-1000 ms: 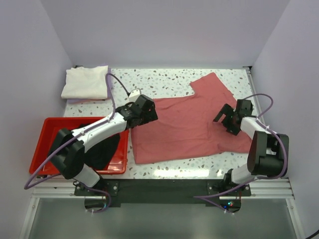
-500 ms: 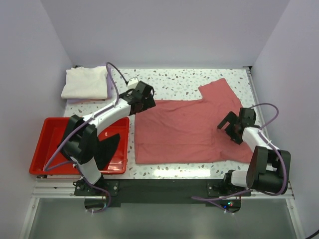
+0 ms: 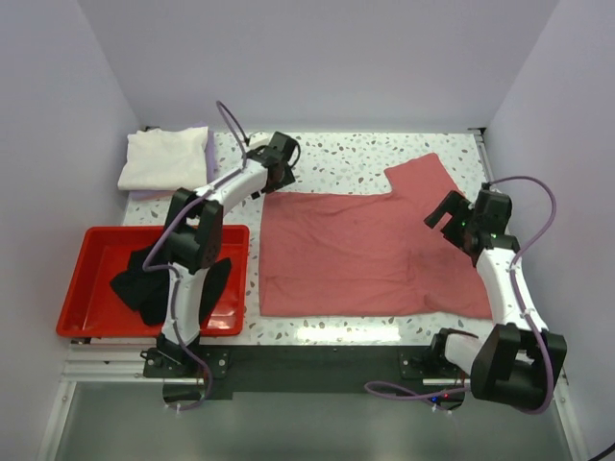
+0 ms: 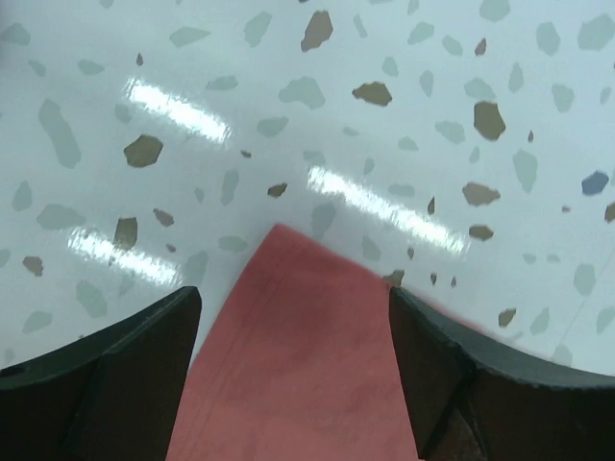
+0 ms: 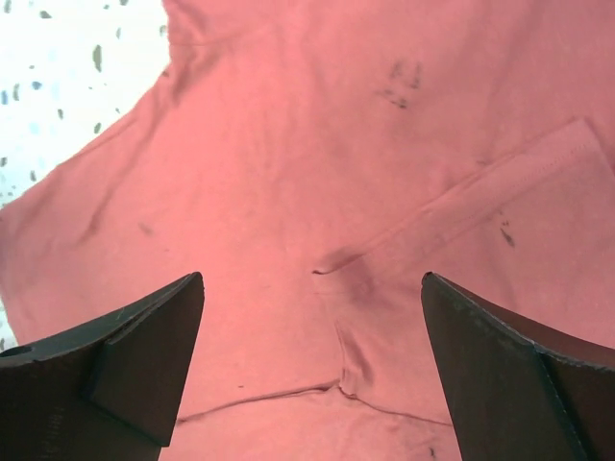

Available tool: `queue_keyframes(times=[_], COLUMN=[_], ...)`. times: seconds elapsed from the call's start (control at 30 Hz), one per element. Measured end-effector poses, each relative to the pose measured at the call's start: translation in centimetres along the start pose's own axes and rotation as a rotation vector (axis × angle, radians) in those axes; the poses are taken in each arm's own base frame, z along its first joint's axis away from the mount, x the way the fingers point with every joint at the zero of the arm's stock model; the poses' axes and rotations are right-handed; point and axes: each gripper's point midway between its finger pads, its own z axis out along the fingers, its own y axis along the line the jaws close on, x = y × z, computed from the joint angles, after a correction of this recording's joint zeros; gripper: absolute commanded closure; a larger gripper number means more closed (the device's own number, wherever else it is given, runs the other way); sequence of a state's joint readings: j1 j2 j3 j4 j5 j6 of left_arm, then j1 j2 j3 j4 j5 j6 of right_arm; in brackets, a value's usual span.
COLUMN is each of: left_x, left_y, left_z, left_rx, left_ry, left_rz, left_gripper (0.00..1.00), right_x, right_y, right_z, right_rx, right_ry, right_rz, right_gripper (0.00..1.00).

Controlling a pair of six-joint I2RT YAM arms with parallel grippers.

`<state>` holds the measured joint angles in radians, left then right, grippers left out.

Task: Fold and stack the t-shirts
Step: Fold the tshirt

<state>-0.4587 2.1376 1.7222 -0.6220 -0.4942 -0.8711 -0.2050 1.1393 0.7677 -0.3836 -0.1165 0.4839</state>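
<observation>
A dusty red t-shirt [image 3: 365, 250] lies spread flat across the middle of the table, one sleeve [image 3: 423, 178] reaching toward the far right. My left gripper [image 3: 276, 171] hovers at the shirt's far left corner. In the left wrist view that corner [image 4: 298, 365] lies between the gripper's [image 4: 293, 307] open fingers. My right gripper [image 3: 450, 216] stands open over the shirt's right side, above a sleeve seam and small wrinkles [image 5: 365, 288], holding nothing. A black t-shirt [image 3: 154, 283] lies bunched in the tray. A folded cream-white t-shirt [image 3: 163, 158] rests at the far left on a pale lavender one [image 3: 208, 163].
A bright red plastic tray [image 3: 96, 250] sits at the near left, beside the left arm's elbow. Walls close in the table at the back and on both sides. A metal rail [image 3: 317, 360] with both arm bases runs along the near edge.
The left gripper has swung away toward the shirt's far left corner and its fingers have narrowed slightly. The right gripper has risen higher above the shirt. The shirt still lies spread flat.
</observation>
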Motion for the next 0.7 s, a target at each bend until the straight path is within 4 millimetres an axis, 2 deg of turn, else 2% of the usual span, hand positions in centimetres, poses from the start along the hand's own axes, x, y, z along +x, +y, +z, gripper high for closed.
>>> queue_keyframes(times=[0.13,0.23,0.4,0.7], left_x=[-1.1,-1.0,-0.2,0.8], left_y=[-1.2,-1.0,0.0,0.0], left_z=[2.9,4.1,4.4,5.6], left_rx=[-0.02,-0.039,-0.083,-0.093], left_ry=[0.01,0.02,0.039,0.062], left_rz=[-0.016,-0.015,0.007,0.025], left_gripper=[0.29,0.31,0.34,0.46], right_x=[-0.3,0.0,0.6,1.7], right_y=[0.8,0.8,0.8,0.2], right_z=[-0.8,-0.7,-0.2,0.8], right_rx=[-0.042,-0.048,-0.055,-0.041], right_ry=[-0.017,-0.007,0.024,0.069], right_rz=[-0.022,-0.029,-0.033,-0.026], right_gripper=[0.01,0.01,0.01,0.01])
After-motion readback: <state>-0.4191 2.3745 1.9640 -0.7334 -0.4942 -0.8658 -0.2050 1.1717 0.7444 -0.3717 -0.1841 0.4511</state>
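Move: The far-left corner of the flat pink t-shirt lies about 3 cm ahead of the open left hand, 1 cm to its left and 6 cm below. The white folded stack is roughly 12 cm ahead and 22 cm left of that hand, the red bin's middle some 20 cm back and 25 cm left, both about 4 cm lower. From the right hand, that corner is about 18 cm ahead, 36 cm left and 12 cm down. Down by some 5 cm and forward about 3 cm goes the left hand onto the t-shirt's far-left corner, the forward reach coming early and easing back slightly before the hand keeps sinking. Its fingers tip slightly steeper and narrow to a little over half open around the corner, not yet shut. The open right hand, hovering over the shirt, rises about a centimetre, then sinks some 2.5 cm. ##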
